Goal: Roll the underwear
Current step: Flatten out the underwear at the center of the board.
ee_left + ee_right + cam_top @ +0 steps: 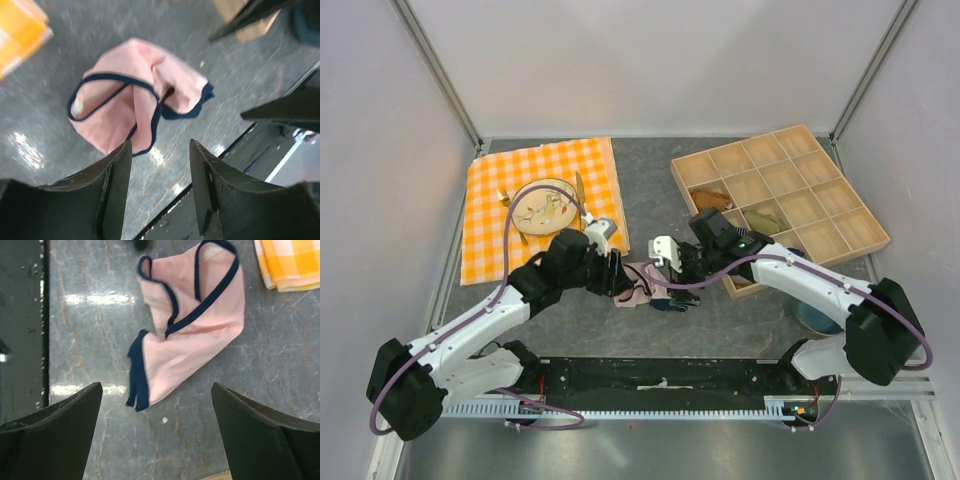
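The underwear (638,288) is a small pale pink brief with navy edging, lying loosely crumpled and partly folded on the grey table between the two arms. In the left wrist view it (135,95) lies flat just beyond my left gripper (160,146), which is open and empty, hovering over its near edge. In the right wrist view it (195,335) lies ahead of my right gripper (156,388), which is wide open and empty above bare table. From above, the left gripper (620,277) and right gripper (672,290) flank the garment closely.
An orange checked cloth (490,220) with a plate (522,193), fork and knife lies at the back left. A wooden compartment tray (860,235) at the back right holds brown (713,199) and olive (765,218) rolled garments. A black rail (660,375) runs along the near edge.
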Motion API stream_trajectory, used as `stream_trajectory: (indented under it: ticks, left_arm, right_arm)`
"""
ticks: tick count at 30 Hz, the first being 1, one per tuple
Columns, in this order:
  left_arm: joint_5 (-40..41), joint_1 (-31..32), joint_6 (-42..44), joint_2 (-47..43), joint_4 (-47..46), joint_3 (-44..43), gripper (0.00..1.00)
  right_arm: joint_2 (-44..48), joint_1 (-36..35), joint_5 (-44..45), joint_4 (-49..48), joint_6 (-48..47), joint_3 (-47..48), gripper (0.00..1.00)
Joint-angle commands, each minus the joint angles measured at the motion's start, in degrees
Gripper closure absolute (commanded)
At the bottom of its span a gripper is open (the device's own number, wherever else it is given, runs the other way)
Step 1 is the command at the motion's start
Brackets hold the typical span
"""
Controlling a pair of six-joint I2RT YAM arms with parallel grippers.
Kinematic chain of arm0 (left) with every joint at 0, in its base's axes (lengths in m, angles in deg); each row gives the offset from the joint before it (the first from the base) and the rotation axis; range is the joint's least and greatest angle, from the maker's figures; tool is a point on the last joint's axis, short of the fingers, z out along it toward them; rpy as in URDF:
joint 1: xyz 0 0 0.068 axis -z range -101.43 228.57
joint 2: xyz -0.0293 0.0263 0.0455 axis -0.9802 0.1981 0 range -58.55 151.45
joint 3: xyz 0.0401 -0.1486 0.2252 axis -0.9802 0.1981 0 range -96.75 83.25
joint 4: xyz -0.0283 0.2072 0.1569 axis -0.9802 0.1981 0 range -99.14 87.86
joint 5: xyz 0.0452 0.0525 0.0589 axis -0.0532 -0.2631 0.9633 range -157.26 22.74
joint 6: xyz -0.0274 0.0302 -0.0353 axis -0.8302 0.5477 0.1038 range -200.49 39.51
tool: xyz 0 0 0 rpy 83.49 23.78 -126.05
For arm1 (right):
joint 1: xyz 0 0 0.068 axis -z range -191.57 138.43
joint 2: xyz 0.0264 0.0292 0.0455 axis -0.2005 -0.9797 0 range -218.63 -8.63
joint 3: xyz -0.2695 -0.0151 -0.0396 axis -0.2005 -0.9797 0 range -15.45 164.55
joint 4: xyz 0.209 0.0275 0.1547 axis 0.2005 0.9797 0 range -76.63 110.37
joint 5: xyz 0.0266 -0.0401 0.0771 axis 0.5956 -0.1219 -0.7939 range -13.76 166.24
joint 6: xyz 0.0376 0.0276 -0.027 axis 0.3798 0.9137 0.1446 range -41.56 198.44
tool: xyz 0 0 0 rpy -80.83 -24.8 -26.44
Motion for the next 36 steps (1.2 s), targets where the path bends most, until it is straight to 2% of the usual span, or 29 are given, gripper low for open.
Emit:
stream_trajectory:
  ticks: [1,8,13,14,17,18,21,27,28,29,31,36]
  left_arm:
    - [3.8,3.2,-3.8,2.2,-3.4,3.3,0.44]
    - [4.7,5.9,-5.1,7.0,-6.9,5.8,0.45]
    - [5.0,6.9,-5.2,8.7,-8.7,5.9,0.45]
    - [5.1,7.1,-5.1,9.6,-8.8,5.8,0.45]
    - [6.5,7.1,-5.1,11.5,-8.7,5.4,0.45]
    - [6.7,7.2,-5.1,12.6,-8.8,5.3,0.46]
    - [7.1,7.1,-5.1,14.4,-8.8,5.2,0.51]
    - [7.0,7.1,-5.1,13.2,-8.7,5.8,0.83]
    - [6.8,7.1,-5.1,12.1,-8.1,5.8,0.89]
    - [6.2,7.1,-5.8,11.4,-7.6,5.8,0.9]
    - [5.3,7.1,-6.7,9.7,-6.7,6.7,0.98]
    - [-0.8,7.2,-12.0,1.9,-2.9,9.8,0.98]
  right_arm:
    - [-4.8,-3.6,5.9,-2.5,2.4,6.1,0.04]
    - [-8.5,-9.2,8.1,-4.7,0.6,5.0,0.02]
    - [-7.9,-9.6,8.0,-6.1,-0.3,3.1,0.03]
    - [-8.5,-9.9,8.1,-6.3,-0.2,2.6,0.06]
    - [-9.9,-10.1,8.9,-6.6,0.0,2.6,0.31]
    - [-10.0,-10.1,8.9,-6.7,0.3,2.6,0.52]
    - [-9.9,-10.1,9.2,-7.0,0.4,2.3,0.69]
    - [-10.4,-10.1,10.2,-7.0,0.5,2.1,0.97]
    - [-10.3,-10.0,10.3,-7.0,0.9,2.4,1.0]
    - [-10.0,-9.7,10.5,-7.0,1.4,2.7,1.0]
    - [-8.4,-7.1,10.0,-6.8,3.3,3.9,1.0]
    - [-2.8,3.5,3.6,-7.9,9.4,4.7,1.0]
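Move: The crumpled underwear's middle lies about 8 cm to the right of the left hand, some 1 cm ahead and 11 cm below; from the right hand it is roughly 7 cm left, level and 4 cm below. The checked cloth is centred about 19 cm ahead and 20 cm left of the left hand. The divided box's middle stands some 19 cm ahead and 24 cm right of the right hand. Left sinks 10 cm, right slides 4 cm left and down; both pinch underwear ends, left lifting, right drawing right-forward. ##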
